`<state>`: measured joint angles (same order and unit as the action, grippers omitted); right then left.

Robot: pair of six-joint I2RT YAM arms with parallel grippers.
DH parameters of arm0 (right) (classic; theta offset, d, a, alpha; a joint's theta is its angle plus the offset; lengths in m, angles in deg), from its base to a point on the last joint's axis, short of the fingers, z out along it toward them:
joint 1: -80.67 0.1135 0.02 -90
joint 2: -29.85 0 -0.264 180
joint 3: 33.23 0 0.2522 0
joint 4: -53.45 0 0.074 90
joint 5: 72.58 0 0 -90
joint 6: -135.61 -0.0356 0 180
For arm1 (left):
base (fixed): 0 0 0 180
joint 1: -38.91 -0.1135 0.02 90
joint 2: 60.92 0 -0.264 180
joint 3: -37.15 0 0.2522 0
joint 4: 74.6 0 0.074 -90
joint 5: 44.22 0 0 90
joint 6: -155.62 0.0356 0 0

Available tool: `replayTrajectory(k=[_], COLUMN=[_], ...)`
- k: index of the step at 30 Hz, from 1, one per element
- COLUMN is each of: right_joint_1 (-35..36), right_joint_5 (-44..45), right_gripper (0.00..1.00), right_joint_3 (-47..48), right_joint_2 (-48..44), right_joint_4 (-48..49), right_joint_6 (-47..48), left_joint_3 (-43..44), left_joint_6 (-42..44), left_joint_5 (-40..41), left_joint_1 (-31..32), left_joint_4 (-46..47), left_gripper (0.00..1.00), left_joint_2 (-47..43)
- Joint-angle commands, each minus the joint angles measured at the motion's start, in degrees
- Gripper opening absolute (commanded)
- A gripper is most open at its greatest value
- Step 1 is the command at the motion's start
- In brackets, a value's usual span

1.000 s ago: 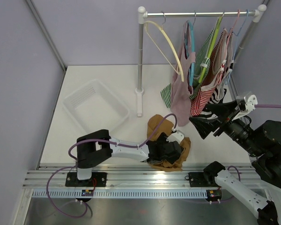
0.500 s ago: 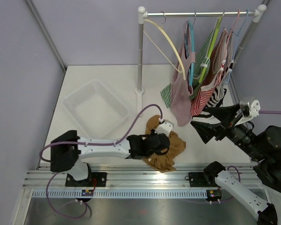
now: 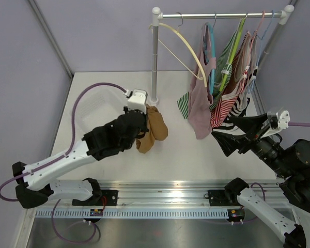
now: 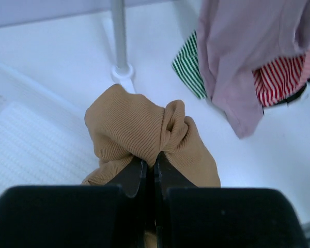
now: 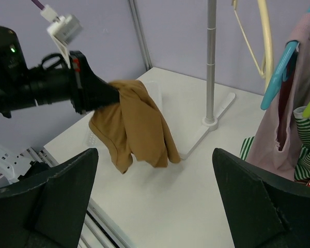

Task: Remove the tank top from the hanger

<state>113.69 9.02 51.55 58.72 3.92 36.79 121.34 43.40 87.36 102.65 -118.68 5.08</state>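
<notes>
A tan ribbed tank top [image 3: 154, 130] hangs bunched in the air, off any hanger, with my left gripper [image 3: 143, 128] shut on its gathered fabric. In the left wrist view the jaws [image 4: 150, 161] pinch a fold of the tank top [image 4: 137, 129] above the table. The right wrist view shows the same tank top [image 5: 137, 129] dangling from the left gripper [image 5: 111, 95]. A bare cream hanger [image 3: 183, 44] hangs on the rail. My right gripper [image 3: 225, 129] stands open and holds nothing, just right of the hanging clothes.
A rack pole [image 3: 155, 57] and its base [image 4: 123, 72] stand just behind the tank top. A pink top [image 3: 199, 106] and striped garments [image 3: 225, 103] hang on coloured hangers. A white basket [image 3: 93, 103] sits at the left, under the left arm.
My left gripper shut on the tank top at the near table edge, then lifted it up and back toward the rack pole. The right gripper barely moved.
</notes>
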Motion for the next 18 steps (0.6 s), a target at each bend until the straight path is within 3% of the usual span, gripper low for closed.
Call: replayTrajectory(k=[1, 8, 18], right_joint_1=[0.38, 0.38, 0.38], right_joint_5=[2.25, 3.04, 3.13], right_gripper=[1.00, 1.00, 0.99], right_joint_3=[-0.19, -0.27, -0.45], right_joint_2=[-0.30, -0.30, 1.02], right_joint_4=[2.90, 2.99, 2.81], right_joint_6=[-0.41, -0.67, -0.50], left_joint_3=[7.16, 11.12, 11.40], left_joint_6=[4.02, 4.47, -2.38], left_joint_5=[4.38, -0.09, -10.02], left_joint_1=[-4.23, -18.73, -41.13], left_joint_4=[-0.43, -2.45, -4.92], left_gripper=[0.00, 0.00, 0.00], left_joint_2=[-3.68, -4.21, 0.71])
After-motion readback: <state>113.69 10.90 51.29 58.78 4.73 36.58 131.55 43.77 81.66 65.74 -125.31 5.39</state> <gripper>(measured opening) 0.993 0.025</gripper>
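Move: The left hand, already gripping the brown tank top clear of the table, has the white basket about 21 cm to its left, some 17 cm farther out and roughly 27 cm below. The rack's left post stands on its foot about 29 cm straight ahead of that hand and 29 cm below; the pink tank top hangs roughly 18 cm ahead and 18 cm to its right. From the right hand the basket lies some 45 cm left, 29 cm forward and 40 cm down. Leftward above all, the left arm swings the held tank top about 18 cm across and some 10 cm forward, away from the hanging clothes and towards the white basket. The hand first climbs about 8 cm, then begins to sink slightly, turning roughly 30 degrees counter-clockwise, its fingers still pinching the bunched brown cloth. ##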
